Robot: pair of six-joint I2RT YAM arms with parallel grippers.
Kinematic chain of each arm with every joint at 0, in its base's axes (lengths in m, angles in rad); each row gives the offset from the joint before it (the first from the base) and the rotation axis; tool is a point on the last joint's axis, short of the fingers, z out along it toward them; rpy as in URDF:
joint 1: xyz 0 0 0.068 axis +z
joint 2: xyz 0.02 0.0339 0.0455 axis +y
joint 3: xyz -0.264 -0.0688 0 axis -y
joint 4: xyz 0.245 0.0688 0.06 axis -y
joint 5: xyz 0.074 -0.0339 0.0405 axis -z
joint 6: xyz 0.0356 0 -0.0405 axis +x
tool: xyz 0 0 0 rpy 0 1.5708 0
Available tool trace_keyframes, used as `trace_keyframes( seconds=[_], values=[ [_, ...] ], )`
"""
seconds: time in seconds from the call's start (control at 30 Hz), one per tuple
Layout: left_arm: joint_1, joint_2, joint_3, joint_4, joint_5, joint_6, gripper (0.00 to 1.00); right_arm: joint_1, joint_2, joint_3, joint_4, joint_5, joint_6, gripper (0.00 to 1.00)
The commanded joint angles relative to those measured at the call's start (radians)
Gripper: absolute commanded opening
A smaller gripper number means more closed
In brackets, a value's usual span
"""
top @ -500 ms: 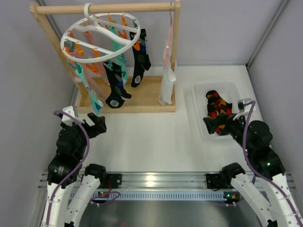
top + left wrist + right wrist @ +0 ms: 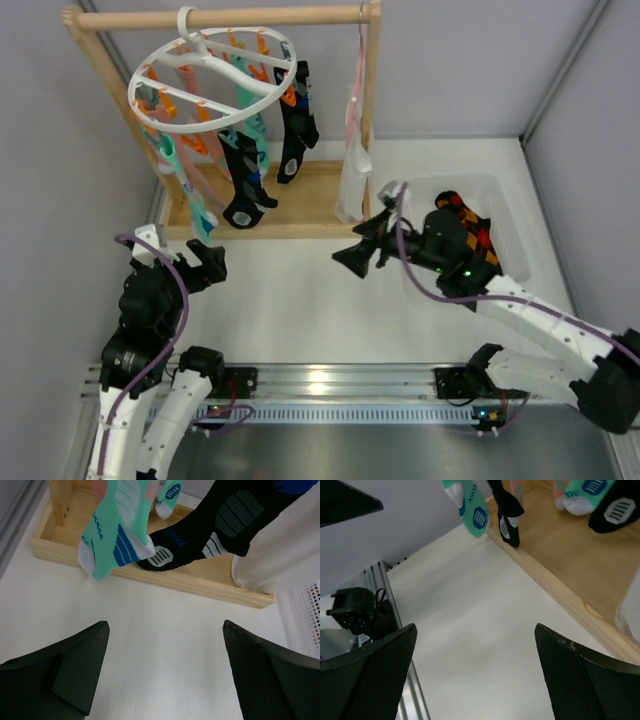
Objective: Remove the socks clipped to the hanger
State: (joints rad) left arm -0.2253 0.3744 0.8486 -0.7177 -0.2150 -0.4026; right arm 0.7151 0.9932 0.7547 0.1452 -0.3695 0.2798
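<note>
The hanger (image 2: 200, 127), a white oval ring with orange and teal clips, hangs by its hook from the wooden rod. Several socks are clipped to it: black ones (image 2: 243, 185) and mint-green ones (image 2: 196, 205). My left gripper (image 2: 202, 263) stands open high over the table, just in front of the rack's left end. Its wrist view shows a mint sock (image 2: 117, 535) and a black sock (image 2: 210, 530) ahead of the empty gripper (image 2: 165, 630). My right gripper (image 2: 362, 244) is open over mid-table, near the rack's front right corner. Nothing lies between its fingers (image 2: 475, 630), and socks (image 2: 472, 505) dangle farther off.
The wooden rack (image 2: 225, 17) has a flat base (image 2: 310, 200) at the back of the table. A long pale cloth (image 2: 353, 170) hangs at its right post. A white bin (image 2: 500, 215) at the right holds orange-and-black socks (image 2: 455, 212). A metal rail (image 2: 320, 385) runs along the near edge.
My right arm has swung left from over the bin to the middle of the table near the rack's base, jaws still wide. The left arm has not moved.
</note>
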Motion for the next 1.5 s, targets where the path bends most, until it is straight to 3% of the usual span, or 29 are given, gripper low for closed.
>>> trace_keyframes(
  seconds=[0.0,0.13,0.4,0.6,0.67,0.7,0.8,0.83,0.9,1.03,1.23,1.47],
  values=[
    [-0.002,-0.014,-0.008,0.046,0.026,-0.002,0.98,0.133,0.180,0.152,0.249,0.139,-0.215,0.95],
    [-0.003,-0.012,-0.010,0.047,0.037,0.001,0.99,0.159,0.482,0.270,0.399,0.187,-0.249,0.92],
    [-0.002,0.012,-0.008,0.047,0.051,0.008,0.99,0.161,0.905,0.552,0.585,0.146,-0.232,0.88],
    [-0.002,0.020,-0.006,0.049,0.051,0.007,0.99,0.173,1.039,0.696,0.620,0.090,-0.260,0.65],
    [-0.002,0.029,-0.005,0.050,0.049,0.001,0.99,0.185,1.044,0.706,0.634,0.092,-0.269,0.58],
    [-0.002,0.034,-0.003,0.049,0.045,-0.004,0.99,0.188,1.042,0.703,0.649,0.086,-0.271,0.44],
    [-0.002,0.061,0.012,0.047,0.034,-0.016,0.99,0.201,1.027,0.684,0.665,0.089,-0.271,0.20],
    [-0.002,0.078,0.032,0.047,0.042,-0.021,0.99,0.210,1.018,0.664,0.663,0.098,-0.271,0.07],
    [-0.002,0.096,0.073,0.046,0.106,-0.039,0.99,0.221,0.974,0.629,0.665,0.141,-0.302,0.00],
    [-0.002,0.161,0.236,0.046,0.187,-0.058,0.99,0.276,0.871,0.491,0.686,0.250,-0.286,0.00],
    [-0.002,0.354,0.509,0.043,0.331,-0.035,0.99,0.336,0.746,0.423,0.587,0.375,-0.215,0.00],
    [-0.002,0.556,0.724,-0.024,0.272,-0.038,0.98,0.434,0.725,0.451,0.394,0.622,-0.269,0.00]
  ],
)
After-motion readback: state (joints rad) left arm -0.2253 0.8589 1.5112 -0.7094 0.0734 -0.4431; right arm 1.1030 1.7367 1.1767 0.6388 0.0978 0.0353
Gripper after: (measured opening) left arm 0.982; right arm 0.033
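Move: The front black sock hangs with its middle about 24 cm to the right hand's left, 14 cm ahead and a little above. Of its neighbours, the mint sock is some 14 cm left of it and slightly nearer; the rear black sock is about 9 cm right of it and 8 cm farther out. The white cloth hangs about 15 cm ahead of the right hand, 2 cm left. From the left hand, the front black sock is roughly 16 cm ahead, 15 cm right. Right hand reaches 22 cm left and forward, pinches the black sock, draws back; left hand rises 18 cm. ##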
